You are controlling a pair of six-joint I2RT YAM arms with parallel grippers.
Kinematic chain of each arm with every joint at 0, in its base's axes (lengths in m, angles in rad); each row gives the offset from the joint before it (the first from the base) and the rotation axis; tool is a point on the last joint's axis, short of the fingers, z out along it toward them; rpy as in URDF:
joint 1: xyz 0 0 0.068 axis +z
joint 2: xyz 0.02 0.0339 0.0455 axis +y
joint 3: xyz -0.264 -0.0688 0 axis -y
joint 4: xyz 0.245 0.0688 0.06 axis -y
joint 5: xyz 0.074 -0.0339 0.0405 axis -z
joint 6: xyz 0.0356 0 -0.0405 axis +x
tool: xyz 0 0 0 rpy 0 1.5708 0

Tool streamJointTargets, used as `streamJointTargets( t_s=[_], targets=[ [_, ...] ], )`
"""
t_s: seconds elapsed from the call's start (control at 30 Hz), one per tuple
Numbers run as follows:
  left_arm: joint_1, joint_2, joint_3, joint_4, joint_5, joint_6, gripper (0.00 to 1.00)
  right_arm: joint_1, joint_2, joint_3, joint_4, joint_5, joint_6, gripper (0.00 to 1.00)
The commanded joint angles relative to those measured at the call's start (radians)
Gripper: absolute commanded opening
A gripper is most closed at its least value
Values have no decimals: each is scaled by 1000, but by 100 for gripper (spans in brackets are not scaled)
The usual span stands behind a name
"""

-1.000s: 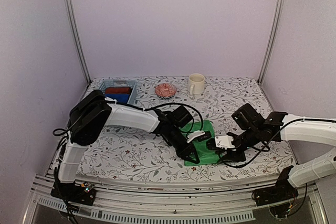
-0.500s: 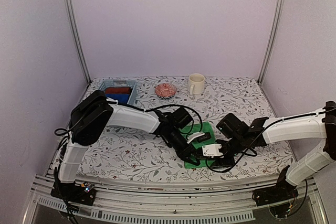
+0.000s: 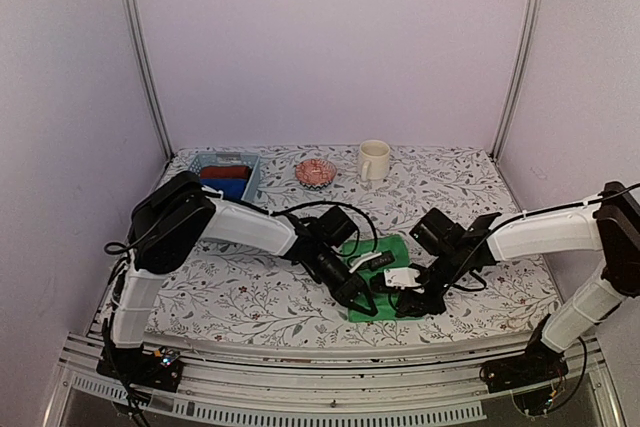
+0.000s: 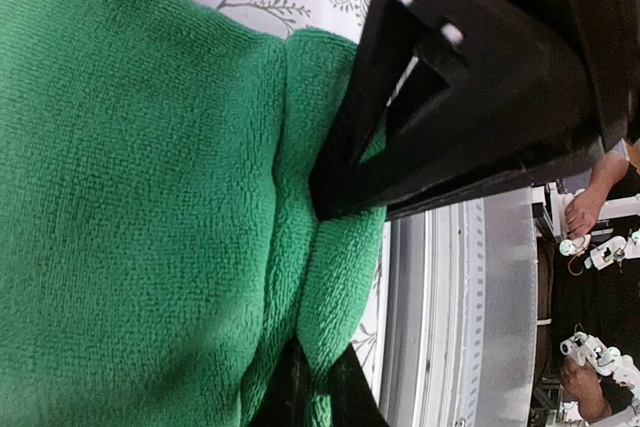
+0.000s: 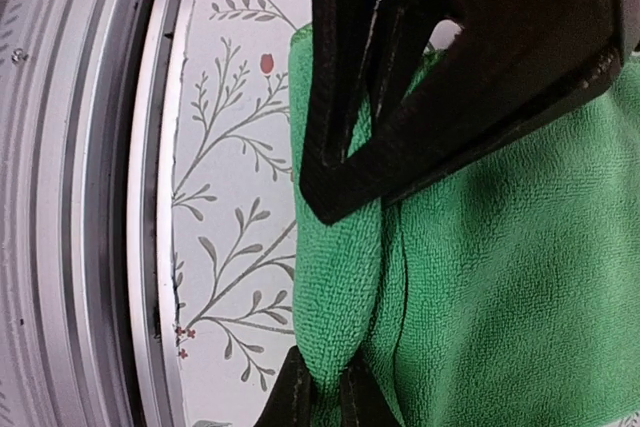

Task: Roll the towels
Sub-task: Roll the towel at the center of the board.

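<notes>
A bright green towel (image 3: 388,265) lies flat on the flowered tablecloth near the front edge, with its near hem turned up into a thick fold. My left gripper (image 3: 364,303) is shut on that fold at the near left end; in the left wrist view the fold (image 4: 335,277) runs between the black fingers (image 4: 318,297). My right gripper (image 3: 404,303) pinches the same fold beside it, with the green roll (image 5: 335,287) squeezed between its fingertips (image 5: 325,297). A red and white patterned bowl sits at the back.
A blue basket (image 3: 247,179) holding blue and dark red rolls stands at the back left. A cream mug (image 3: 374,160) stands at the back centre. The metal rail (image 5: 90,197) of the table's front edge runs just beyond the fold. Both arms crowd the towel's near side.
The right arm has swung left and forward to the towel's near edge, and its gripper has closed on the fold. The left gripper has held its grip and shifted slightly.
</notes>
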Motion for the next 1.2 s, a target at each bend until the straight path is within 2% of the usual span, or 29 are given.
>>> streamJointTargets(
  t_s=[0.0, 0.27, 0.5, 0.6, 0.7, 0.77, 0.83, 0.97, 1.17],
  targets=[
    [43, -30, -71, 1, -45, -48, 2, -97, 109, 76, -232, -222, -74, 4],
    [78, -164, -247, 231, -138, -158, 14, -221, 420, 233, -472, -417, -212, 3],
    [77, -409, -562, 554, -254, -232, 26, -302, 633, 371, -630, -494, -257, 3],
    [25, -522, -652, 577, -441, -115, 27, -306, 693, 437, -684, -506, -254, 3],
    [-100, -618, -676, 556, -678, 116, 27, -306, 723, 484, -719, -512, -238, 3],
    [-186, -644, -672, 550, -769, 263, 29, -306, 730, 499, -724, -509, -230, 3],
    [-242, -627, -635, 516, -835, 380, 34, -306, 731, 497, -714, -499, -216, 3],
    [-284, -495, -494, 365, -905, 534, 41, -306, 734, 491, -699, -495, -204, 3],
    [-297, -358, -375, 309, -963, 646, 44, -306, 740, 482, -691, -509, -202, 3]
  ],
)
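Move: Both hands already pinch the green towel's rolled near edge: its middle is about 2 cm to the left hand's right and about 2 cm to the right hand's left, at finger height. The flat part still to be rolled lies some 9 cm ahead, 1 cm right of the left hand and 3 cm left of the right hand, 1 to 2 cm lower. Right fingers turn backward 55 degrees, still pinching the roll; left hand releases, swings 8 cm left, returns above. ##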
